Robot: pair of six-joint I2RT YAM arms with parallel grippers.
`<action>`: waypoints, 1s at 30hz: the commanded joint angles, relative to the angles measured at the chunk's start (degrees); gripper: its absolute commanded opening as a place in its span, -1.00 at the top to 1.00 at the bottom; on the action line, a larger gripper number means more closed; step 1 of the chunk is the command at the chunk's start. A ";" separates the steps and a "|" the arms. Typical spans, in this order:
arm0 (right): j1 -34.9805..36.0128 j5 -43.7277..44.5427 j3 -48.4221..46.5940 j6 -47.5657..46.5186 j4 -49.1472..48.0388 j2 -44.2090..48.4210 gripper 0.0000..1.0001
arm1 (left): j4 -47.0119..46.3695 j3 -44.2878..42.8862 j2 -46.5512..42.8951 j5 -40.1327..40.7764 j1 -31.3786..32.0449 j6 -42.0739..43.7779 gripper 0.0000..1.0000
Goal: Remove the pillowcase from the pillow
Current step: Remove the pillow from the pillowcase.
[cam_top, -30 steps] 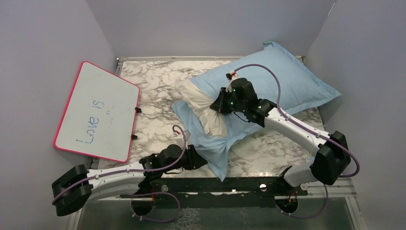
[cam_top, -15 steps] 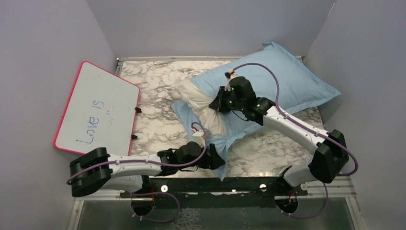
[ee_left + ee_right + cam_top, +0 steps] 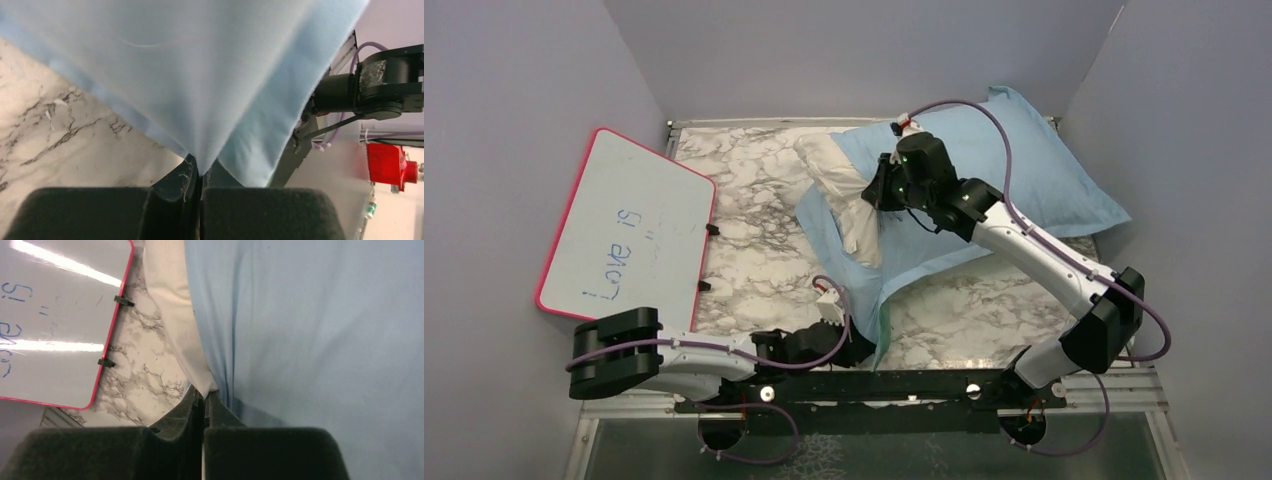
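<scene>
The light blue pillowcase (image 3: 1024, 165) covers most of the pillow at the back right, and its loose open end (image 3: 869, 295) trails toward the near edge. My left gripper (image 3: 861, 350) is shut on that end's corner; in the left wrist view the blue pillowcase (image 3: 200, 75) rises taut from the left gripper (image 3: 200, 172). The cream-white pillow (image 3: 844, 195) sticks out of the case at the left. My right gripper (image 3: 871, 195) is shut on the pillow's exposed fabric; the right wrist view shows the cream pillow (image 3: 175, 315) pinched in the right gripper (image 3: 204, 397) beside the blue pillowcase (image 3: 325, 340).
A pink-framed whiteboard (image 3: 629, 232) with blue writing leans at the left of the marble table (image 3: 754, 180). Grey walls close in the back and both sides. The black base rail (image 3: 904, 385) runs along the near edge.
The left gripper moved in under the pillowcase's near corner and shut on it. The right gripper has pulled the pillow's end up and back, so the case's open end now hangs stretched.
</scene>
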State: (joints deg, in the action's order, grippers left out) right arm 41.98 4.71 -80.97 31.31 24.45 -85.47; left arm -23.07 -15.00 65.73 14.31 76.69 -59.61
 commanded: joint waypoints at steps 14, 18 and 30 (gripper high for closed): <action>-0.38 -13.50 3.02 -4.21 -3.63 -0.47 0.94 | 2.32 5.92 -5.18 8.22 9.63 -3.77 0.36; -0.40 -15.96 5.69 -6.19 -0.73 2.47 0.95 | 11.85 4.50 -15.34 10.45 9.69 -2.19 -0.15; -0.31 -24.02 20.90 -1.72 -3.63 10.16 0.93 | 32.01 -8.57 -37.74 22.43 5.67 13.08 -0.97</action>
State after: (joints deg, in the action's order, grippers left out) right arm 41.50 -13.65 -61.73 27.59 22.06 -76.99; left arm 1.50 -21.78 29.98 29.85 84.75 -50.39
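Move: The left hand already grips the blue pillowcase's loose flap, with the table's front edge about 3 cm back from it, no sideways offset, and 8 cm lower. The pillow's bare cream end lies from this hand some 23 cm ahead, 4 cm left and 5 cm up. The right hand already pinches the cloth at that cream end, whose middle is roughly 5 cm left, 1 cm back and 10 cm below; from it the loose flap is about 24 cm back, 1 cm left and 20 cm down. Left tugs pillowcase back 3 cm, lets go and rises 15; right, still pinching, pulls back and down 8. ##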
